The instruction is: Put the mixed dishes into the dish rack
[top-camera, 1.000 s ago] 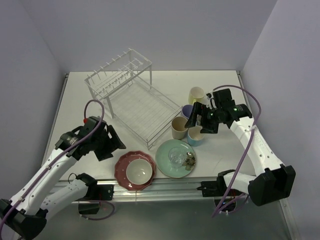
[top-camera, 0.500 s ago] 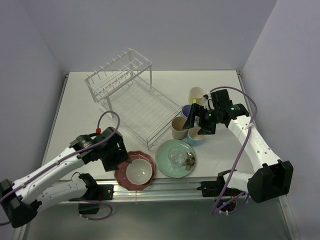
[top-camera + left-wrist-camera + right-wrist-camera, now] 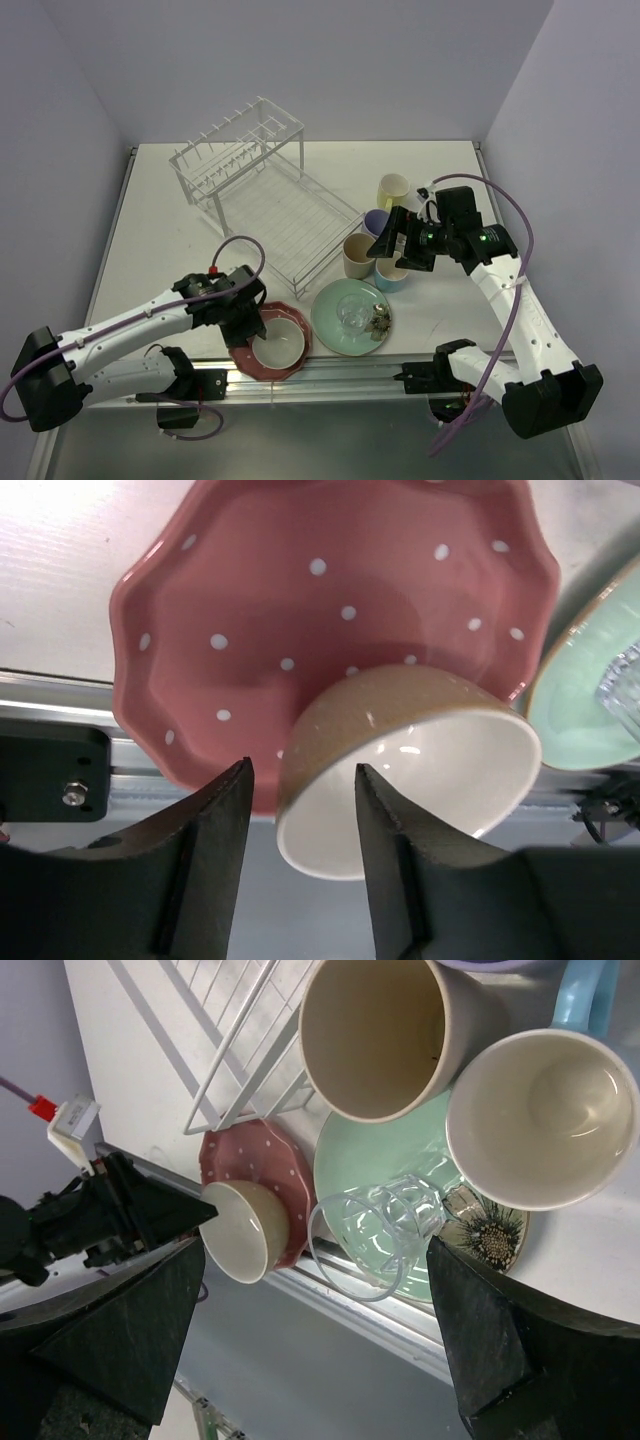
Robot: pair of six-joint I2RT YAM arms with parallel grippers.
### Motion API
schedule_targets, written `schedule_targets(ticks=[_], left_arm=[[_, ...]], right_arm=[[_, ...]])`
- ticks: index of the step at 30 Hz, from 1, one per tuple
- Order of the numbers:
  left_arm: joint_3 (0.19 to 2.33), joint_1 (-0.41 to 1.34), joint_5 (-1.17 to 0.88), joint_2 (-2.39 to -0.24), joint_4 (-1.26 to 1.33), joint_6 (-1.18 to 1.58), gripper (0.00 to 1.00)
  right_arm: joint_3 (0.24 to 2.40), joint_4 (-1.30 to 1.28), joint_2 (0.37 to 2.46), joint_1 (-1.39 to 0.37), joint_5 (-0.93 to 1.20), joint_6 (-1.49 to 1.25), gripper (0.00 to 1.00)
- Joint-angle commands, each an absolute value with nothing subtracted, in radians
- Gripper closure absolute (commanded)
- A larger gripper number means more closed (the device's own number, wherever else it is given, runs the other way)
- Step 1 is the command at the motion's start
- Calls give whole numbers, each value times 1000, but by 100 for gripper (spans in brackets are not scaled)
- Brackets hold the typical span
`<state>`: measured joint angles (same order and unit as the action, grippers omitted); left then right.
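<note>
The cream bowl (image 3: 280, 346) (image 3: 420, 770) (image 3: 245, 1232) sits in the pink-red dotted plate (image 3: 292, 312) (image 3: 330, 600) at the table's front edge. My left gripper (image 3: 257, 326) (image 3: 300, 765) straddles the bowl's left rim, one finger inside and one outside, with small gaps still showing. Beside it the mint-green plate (image 3: 333, 303) (image 3: 370, 1155) carries the small glass (image 3: 352, 316) (image 3: 385, 1235). My right gripper (image 3: 398, 248) (image 3: 315, 1250) hangs wide open above the beige cup (image 3: 357, 255) (image 3: 375, 1030) and light-blue cup (image 3: 390, 273) (image 3: 540, 1115), holding nothing. The dish rack (image 3: 270, 200) stands behind.
A lavender cup (image 3: 376, 222) and a yellow cup (image 3: 393, 188) stand behind the beige one, close under the right arm. The rack's right side almost touches the beige cup. A metal rail runs along the table's front edge.
The left arm has swung right and down to the bowl, and its jaws have narrowed around the rim. The right gripper has shifted slightly over the cups, still wide.
</note>
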<state>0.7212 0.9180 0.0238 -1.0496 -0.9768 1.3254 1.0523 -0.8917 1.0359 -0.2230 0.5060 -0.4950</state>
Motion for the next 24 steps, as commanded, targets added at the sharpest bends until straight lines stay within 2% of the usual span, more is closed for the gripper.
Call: schedule_targets(ticks=[1, 7, 13, 17, 24], left_arm=[[693, 923, 40, -1039, -936, 1328, 50], [641, 943, 60, -988, -920, 1353, 59], [592, 954, 35, -970, -868, 1356, 73], [595, 960, 31, -939, -870, 1350, 100], [705, 965, 89, -780, -960, 1328, 100]], right_arm=[[1037, -868, 1006, -230, 522, -511, 0], [1043, -881, 996, -230, 517, -506, 0], [1045, -887, 982, -230, 512, -511, 0], [1061, -900, 976, -230, 511, -511, 0], [1155, -930, 1018, -265, 532, -491, 0]])
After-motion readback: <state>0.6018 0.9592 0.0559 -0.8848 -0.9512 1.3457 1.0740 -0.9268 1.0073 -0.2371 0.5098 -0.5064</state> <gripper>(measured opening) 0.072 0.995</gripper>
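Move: The bowl's middle lies about 6 cm to the left hand's right, 1 cm back and some 3 cm below, with its left rim between the open fingers. The red plate under the bowl is centred about 4 cm right, 1 cm ahead and 6 cm down; the green plate is about 24 cm right and 6 cm ahead, and the rack's near corner 10 cm right and 12 cm ahead. From the right hand, the bowl is roughly 28 cm left, 12 cm back and 17 cm down. The left fingers pinch the bowl's left rim, one inside and one outside the wall, closing from half open to almost shut. To get there the hand sinks about 2 cm and eases back about 1 cm with the wrist nearly steady; once gripped, it starts up again by about 1 cm, drawing slightly left. ##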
